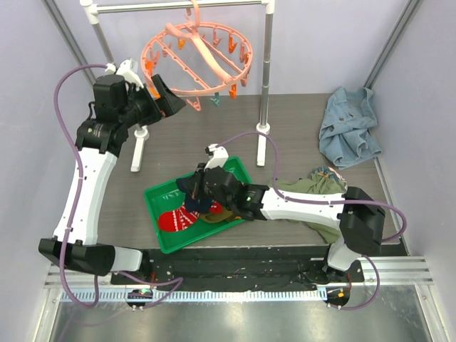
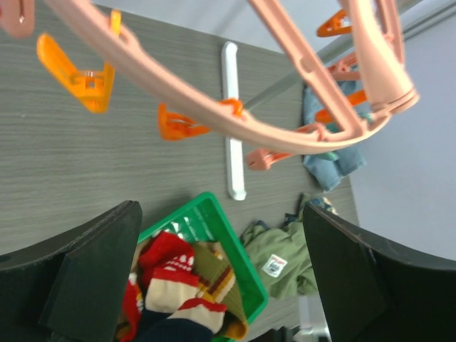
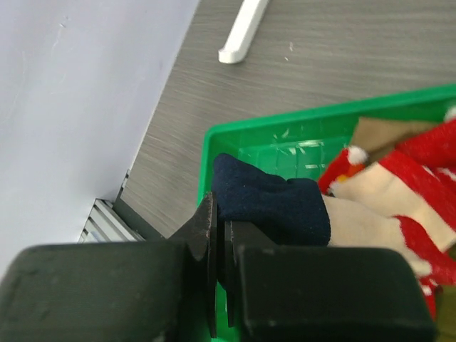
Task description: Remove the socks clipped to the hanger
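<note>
The salmon-pink round hanger (image 1: 214, 90) hangs from the white rack, and the pegs (image 2: 85, 75) I can see on it hold nothing. My left gripper (image 1: 160, 96) is open just below the hanger's left rim (image 2: 285, 135), nothing between its fingers (image 2: 100, 263). Red-and-white and olive socks (image 1: 178, 219) lie piled in the green tray (image 1: 153, 196). Over the tray's back-left part my right gripper (image 3: 219, 206) is shut on the dark navy cuff of a sock (image 3: 271, 203).
The white pole rack (image 1: 267, 71) stands at the back, with two feet (image 2: 231, 121) lying on the table. A blue denim garment (image 1: 349, 128) lies at the far right. An olive-green shirt (image 1: 313, 192) sits beside the tray under my right arm.
</note>
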Robot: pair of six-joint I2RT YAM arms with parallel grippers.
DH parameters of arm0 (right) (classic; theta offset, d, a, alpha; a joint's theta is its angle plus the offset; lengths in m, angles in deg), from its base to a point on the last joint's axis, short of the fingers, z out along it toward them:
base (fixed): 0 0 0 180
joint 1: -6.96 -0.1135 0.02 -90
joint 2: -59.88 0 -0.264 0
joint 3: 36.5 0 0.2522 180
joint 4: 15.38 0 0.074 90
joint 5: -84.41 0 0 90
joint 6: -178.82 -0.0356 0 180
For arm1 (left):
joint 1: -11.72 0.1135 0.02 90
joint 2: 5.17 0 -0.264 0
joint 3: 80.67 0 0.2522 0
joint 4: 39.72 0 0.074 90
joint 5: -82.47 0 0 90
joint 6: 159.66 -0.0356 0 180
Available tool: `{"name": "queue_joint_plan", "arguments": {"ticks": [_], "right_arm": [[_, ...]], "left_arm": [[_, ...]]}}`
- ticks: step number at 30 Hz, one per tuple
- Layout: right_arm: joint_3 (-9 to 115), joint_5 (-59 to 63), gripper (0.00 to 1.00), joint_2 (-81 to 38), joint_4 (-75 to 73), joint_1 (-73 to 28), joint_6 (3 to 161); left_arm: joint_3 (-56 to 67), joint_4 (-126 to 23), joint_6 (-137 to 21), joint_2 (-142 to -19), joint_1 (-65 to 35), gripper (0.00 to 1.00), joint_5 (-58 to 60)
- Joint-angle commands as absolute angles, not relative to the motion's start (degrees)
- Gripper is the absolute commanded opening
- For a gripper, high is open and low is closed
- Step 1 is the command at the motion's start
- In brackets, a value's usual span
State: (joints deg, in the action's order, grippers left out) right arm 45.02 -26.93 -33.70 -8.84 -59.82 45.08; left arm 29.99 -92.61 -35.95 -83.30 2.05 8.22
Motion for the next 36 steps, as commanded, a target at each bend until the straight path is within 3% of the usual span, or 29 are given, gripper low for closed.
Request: {"name": "queue_joint_plan", "arguments": {"ticks": [1, 9, 11, 13, 14, 15, 18, 19, 20, 21, 27, 36], "right_arm": [[39.68, -30.01, 0.01, -27.24, -10.21, -60.19, 38.2], [25.61, -33.89, 0.02, -31.6, -20.14, -60.1, 31.97], [25.07, -33.81, 0.04, -34.67, -21.04, -60.19, 31.52], [26.38, -33.54, 0.13, -35.83, -19.47, -60.19, 32.83], [28.3, -33.02, 0.19, -35.75, -18.24, -60.1, 33.44], [29.28, -32.67, 0.35, -35.05, -14.66, -60.19, 34.06], [33.06, -32.22, 0.58, -30.32, -6.05, -60.19, 38.54], [34.11, -32.22, 0.81, -28.82, -3.75, -60.19, 39.68], [35.6, -32.14, 0.93, -27.15, -1.98, -60.19, 41.26], [36.05, -31.96, 0.99, -24.18, 1.95, -60.1, 42.23], [37.73, -33.1, 1.0, -13.18, 10.41, -60.19, 49.27], [37.64, -41.36, 1.0, 1.5, 19.04, -60.1, 50.5]], "left_arm": [[26.79, -94.17, -40.22, -78.3, 2.31, 1.0, 3.55], [13.61, -87.68, -39.25, -68.12, 2.31, 1.0, 2.4], [9.58, -86.18, -39.08, -65.83, 2.31, 1.0, 2.31], [6.76, -83.45, -38.56, -62.94, 2.31, 1.0, 2.05], [4.22, -83.27, -36.81, -61.96, 2.31, 1.0, 1.79], [2.8, -82.31, -36.27, -61.08, 2.23, 1.0, 3.44], [-1.16, -82.39, -36.09, -58.18, 2.23, 1.0, 6.08], [-1.95, -82.39, -36.35, -57.56, 2.23, 1.0, 6.61], [-3.61, -82.13, -36.79, -55.99, 2.23, 1.0, 6.71], [-4.32, -81.87, -37.49, -55.36, 2.23, 1.0, 6.79], [-11.71, -75.8, -33.02, -50.01, 2.23, 1.0, 14.52], [-11.01, -80.19, -33.63, -46.66, 2.23, 1.0, 22.52]]}}
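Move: Below the right hand, which still holds a navy sock, the sock pile in the green tray lies about 17 cm down, some 3 cm ahead and 5 cm to the right. The foot of the red-and-white sock is about 6 cm to the hand's left and 1 cm back, the striped olive sock some 17 cm right and 5 cm ahead. From the left hand the pile is about 12 cm back, 11 cm right and 34 cm below. Lowering the navy sock into the tray, the right hand sinks about 14 cm, easing some 6 cm right, and opens wide to let go of it on the pile; it then climbs about 21 cm, moving farther right, empty and open. Meanwhile the left hand, still wide open, draws back and down from the hanger. ##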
